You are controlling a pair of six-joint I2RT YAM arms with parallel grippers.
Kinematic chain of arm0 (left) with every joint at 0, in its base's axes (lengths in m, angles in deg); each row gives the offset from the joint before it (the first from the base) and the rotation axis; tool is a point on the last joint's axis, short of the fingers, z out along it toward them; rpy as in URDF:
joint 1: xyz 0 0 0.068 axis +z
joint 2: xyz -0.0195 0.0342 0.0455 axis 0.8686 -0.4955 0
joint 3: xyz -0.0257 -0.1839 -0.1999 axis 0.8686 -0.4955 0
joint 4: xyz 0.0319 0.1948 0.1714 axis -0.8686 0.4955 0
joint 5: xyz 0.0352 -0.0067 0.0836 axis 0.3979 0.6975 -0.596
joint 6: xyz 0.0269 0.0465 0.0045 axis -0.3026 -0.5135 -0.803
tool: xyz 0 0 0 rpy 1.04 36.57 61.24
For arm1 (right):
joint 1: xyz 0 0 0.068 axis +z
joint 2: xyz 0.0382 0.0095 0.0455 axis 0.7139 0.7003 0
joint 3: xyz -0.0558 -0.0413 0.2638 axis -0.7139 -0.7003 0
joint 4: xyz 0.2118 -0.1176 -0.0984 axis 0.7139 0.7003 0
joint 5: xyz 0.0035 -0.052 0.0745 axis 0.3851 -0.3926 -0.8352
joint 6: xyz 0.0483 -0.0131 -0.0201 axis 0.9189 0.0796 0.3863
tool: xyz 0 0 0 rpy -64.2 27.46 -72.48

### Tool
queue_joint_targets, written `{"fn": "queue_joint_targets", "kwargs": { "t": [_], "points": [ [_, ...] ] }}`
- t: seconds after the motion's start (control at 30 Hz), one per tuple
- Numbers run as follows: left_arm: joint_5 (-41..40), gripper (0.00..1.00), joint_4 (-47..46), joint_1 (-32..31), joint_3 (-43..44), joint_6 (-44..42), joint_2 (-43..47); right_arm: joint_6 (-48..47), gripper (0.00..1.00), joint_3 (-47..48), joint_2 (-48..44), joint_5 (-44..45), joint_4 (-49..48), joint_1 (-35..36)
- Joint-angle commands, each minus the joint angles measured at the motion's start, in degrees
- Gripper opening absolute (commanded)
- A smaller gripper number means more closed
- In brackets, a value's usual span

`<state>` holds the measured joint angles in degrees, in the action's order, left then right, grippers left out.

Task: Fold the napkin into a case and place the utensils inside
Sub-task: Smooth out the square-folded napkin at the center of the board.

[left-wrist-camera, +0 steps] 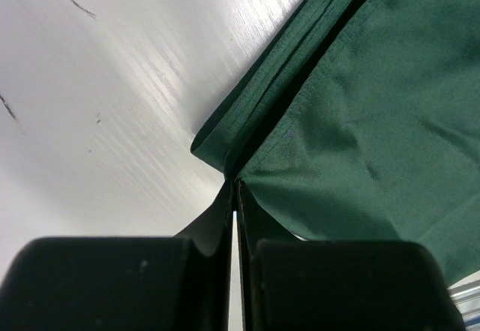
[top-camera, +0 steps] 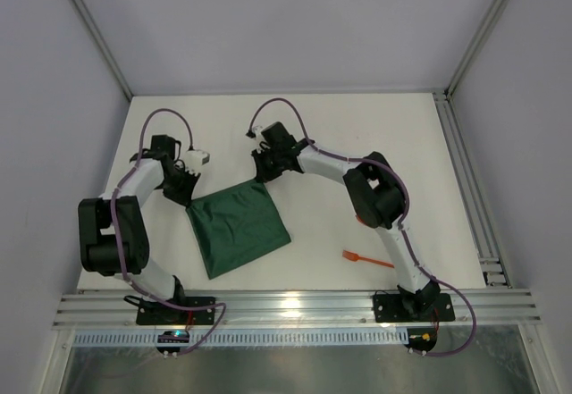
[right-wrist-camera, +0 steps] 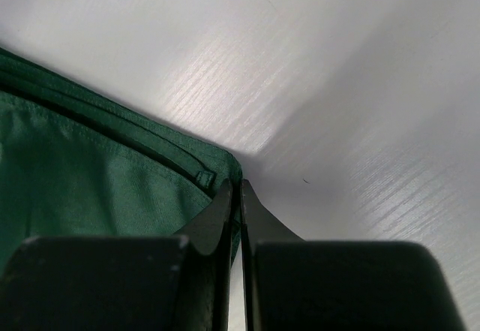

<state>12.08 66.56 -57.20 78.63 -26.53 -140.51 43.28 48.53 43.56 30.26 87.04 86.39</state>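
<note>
The dark green napkin (top-camera: 237,229) lies folded on the white table, layered hems showing along its far edge. My left gripper (top-camera: 184,194) is shut on its far left corner; in the left wrist view the cloth (left-wrist-camera: 360,106) runs out from the pinched tips (left-wrist-camera: 234,185). My right gripper (top-camera: 262,178) is shut on the far right corner, with green cloth (right-wrist-camera: 90,173) caught between its closed tips (right-wrist-camera: 234,190). One orange utensil (top-camera: 366,258) lies on the table right of the napkin. A second orange piece (top-camera: 360,220) peeks out from under the right arm.
An aluminium rail (top-camera: 295,306) runs along the near table edge with both arm bases on it. A metal frame strip (top-camera: 469,188) borders the right side. Grey walls enclose the table on the left, back and right.
</note>
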Motion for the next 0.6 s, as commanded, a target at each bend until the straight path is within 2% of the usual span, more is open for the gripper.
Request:
{"fn": "queue_joint_targets", "kwargs": {
  "t": [0.0, 0.03, 0.17, 0.37, 0.57],
  "points": [
    [-0.34, 0.0, -3.34, 0.33, 2.28, -0.66, -1.26, -2.84, 0.04, -1.28, -2.9, -0.35, 1.86, -0.32],
    [-0.25, 0.0, -3.43, 0.33, 2.71, -0.66, -1.52, -2.84, 0.04, -1.2, -3.07, -0.35, 2.12, -0.41],
    [0.36, 0.0, -3.17, 0.33, 3.42, -0.84, -2.67, -2.14, 0.18, -1.11, -5.43, -0.71, 2.48, -1.81],
    [1.59, 0.0, -3.08, 0.42, 3.94, -1.28, -3.02, -1.61, 0.3, 0.56, -7.29, -2.64, 2.38, -3.4],
    [2.74, 0.0, -1.77, 0.33, 4.65, -1.45, -2.32, -0.39, 0.32, 3.37, -4.04, -2.99, 3.18, -3.4]
  ]
}}
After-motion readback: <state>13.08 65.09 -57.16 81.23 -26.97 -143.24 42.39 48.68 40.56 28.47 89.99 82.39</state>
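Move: At the napkin's far-left corner, the shut left fingers already grip the cloth; the folded napkin's middle is about 14 cm to that hand's right, 5 cm back and 2 cm lower. The right fingers are closed on the far-right corner, the middle lying roughly 15 cm back from them, 5 cm left and 1 cm down. From the right hand, the fork lies some 30 cm right and 25 cm back. Opening about a third of the way, the right fingers let go of the napkin's far-right corner, and the hand backs off some 3 cm to the right, then also up and forward by about 2 cm each, clear of the cloth. The left fingers keep their pinch on the far-left corner and draw it forward, just under 2 cm. ##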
